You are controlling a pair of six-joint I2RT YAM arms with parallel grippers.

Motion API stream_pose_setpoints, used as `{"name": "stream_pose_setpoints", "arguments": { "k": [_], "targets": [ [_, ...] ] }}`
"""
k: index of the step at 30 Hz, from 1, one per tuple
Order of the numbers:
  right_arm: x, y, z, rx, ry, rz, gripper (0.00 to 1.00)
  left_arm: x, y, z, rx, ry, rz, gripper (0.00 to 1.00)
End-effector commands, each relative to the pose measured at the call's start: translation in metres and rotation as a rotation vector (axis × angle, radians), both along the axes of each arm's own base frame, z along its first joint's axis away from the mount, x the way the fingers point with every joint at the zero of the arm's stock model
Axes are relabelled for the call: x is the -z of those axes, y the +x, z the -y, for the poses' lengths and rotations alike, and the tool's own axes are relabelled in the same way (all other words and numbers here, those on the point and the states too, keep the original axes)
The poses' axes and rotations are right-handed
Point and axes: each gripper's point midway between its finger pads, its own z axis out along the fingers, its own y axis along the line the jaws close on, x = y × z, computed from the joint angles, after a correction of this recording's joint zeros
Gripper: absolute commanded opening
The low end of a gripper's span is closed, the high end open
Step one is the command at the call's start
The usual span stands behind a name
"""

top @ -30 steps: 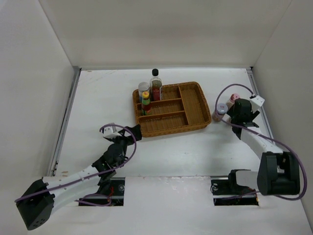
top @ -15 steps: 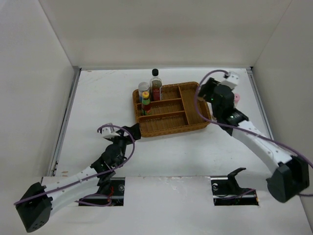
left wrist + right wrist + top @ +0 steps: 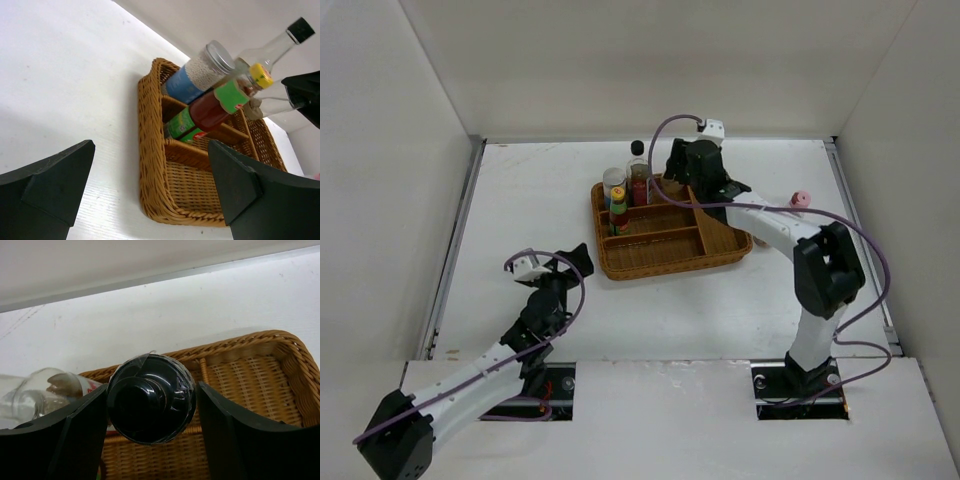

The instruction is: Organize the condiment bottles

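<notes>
My right gripper [image 3: 150, 401] is shut on a dark-capped brown shaker [image 3: 142, 390], seen cap-on between its fingers. It hangs over the back of the brown wicker tray [image 3: 670, 268], where the right gripper [image 3: 682, 170] sits close beside the tall black-capped bottle [image 3: 638, 168]. A silver-lidded jar [image 3: 200, 75] and a yellow-capped red sauce bottle [image 3: 220, 102] stand with it in the tray's left end. A pink-capped bottle [image 3: 800, 198] stands on the table to the right. My left gripper [image 3: 575, 262] is open near the tray's front left corner and holds nothing.
The tray's front and right compartments [image 3: 715, 215] hold nothing. White walls close the table on three sides. The right arm stretches across the tray's back right corner.
My right arm has swung from the table's right side to above the tray's back, carrying the shaker. The left arm has drawn back slightly to the left.
</notes>
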Motion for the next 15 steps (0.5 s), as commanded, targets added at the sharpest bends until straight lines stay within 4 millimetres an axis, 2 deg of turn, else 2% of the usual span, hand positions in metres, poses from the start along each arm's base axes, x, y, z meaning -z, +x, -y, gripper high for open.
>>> {"name": "stream_pose_setpoints", "arguments": {
  "k": [1,11,15],
  "targets": [
    [-0.043,0.02,-0.013,-0.014,0.038,0.125,0.51,0.023,-0.003,-0.011,-0.023,0.032,-0.033,1.0],
    [0.031,0.02,-0.015,-0.028,-0.032,0.014,0.52,0.025,0.0,-0.005,0.013,0.036,-0.041,1.0],
    [0.048,0.017,-0.007,-0.001,-0.06,-0.008,0.58,0.024,0.0,-0.003,0.026,0.03,-0.037,1.0]
  ]
}}
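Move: The free slot in the basket's back row lies almost straight under the black-capped condiment bottle in your right hand, about 17 cm below and 1 cm ahead. Level with the hand in reach, the tall clear bottle stands some 8 cm to its left and the blue-label jar about 12 cm left; the yellow-capped sauce bottle is 11 cm left and 7 cm back. From the left hand that slot is some 24 cm ahead, 24 cm right. Lower the right gripper about 7 cm, nearly straight down, taking the black-capped bottle into the back slot between the tall clear bottle and the divider on the right. Let the hand tip down some 5 degrees on the way and keep the fingers closed on the bottle at its cap end. ##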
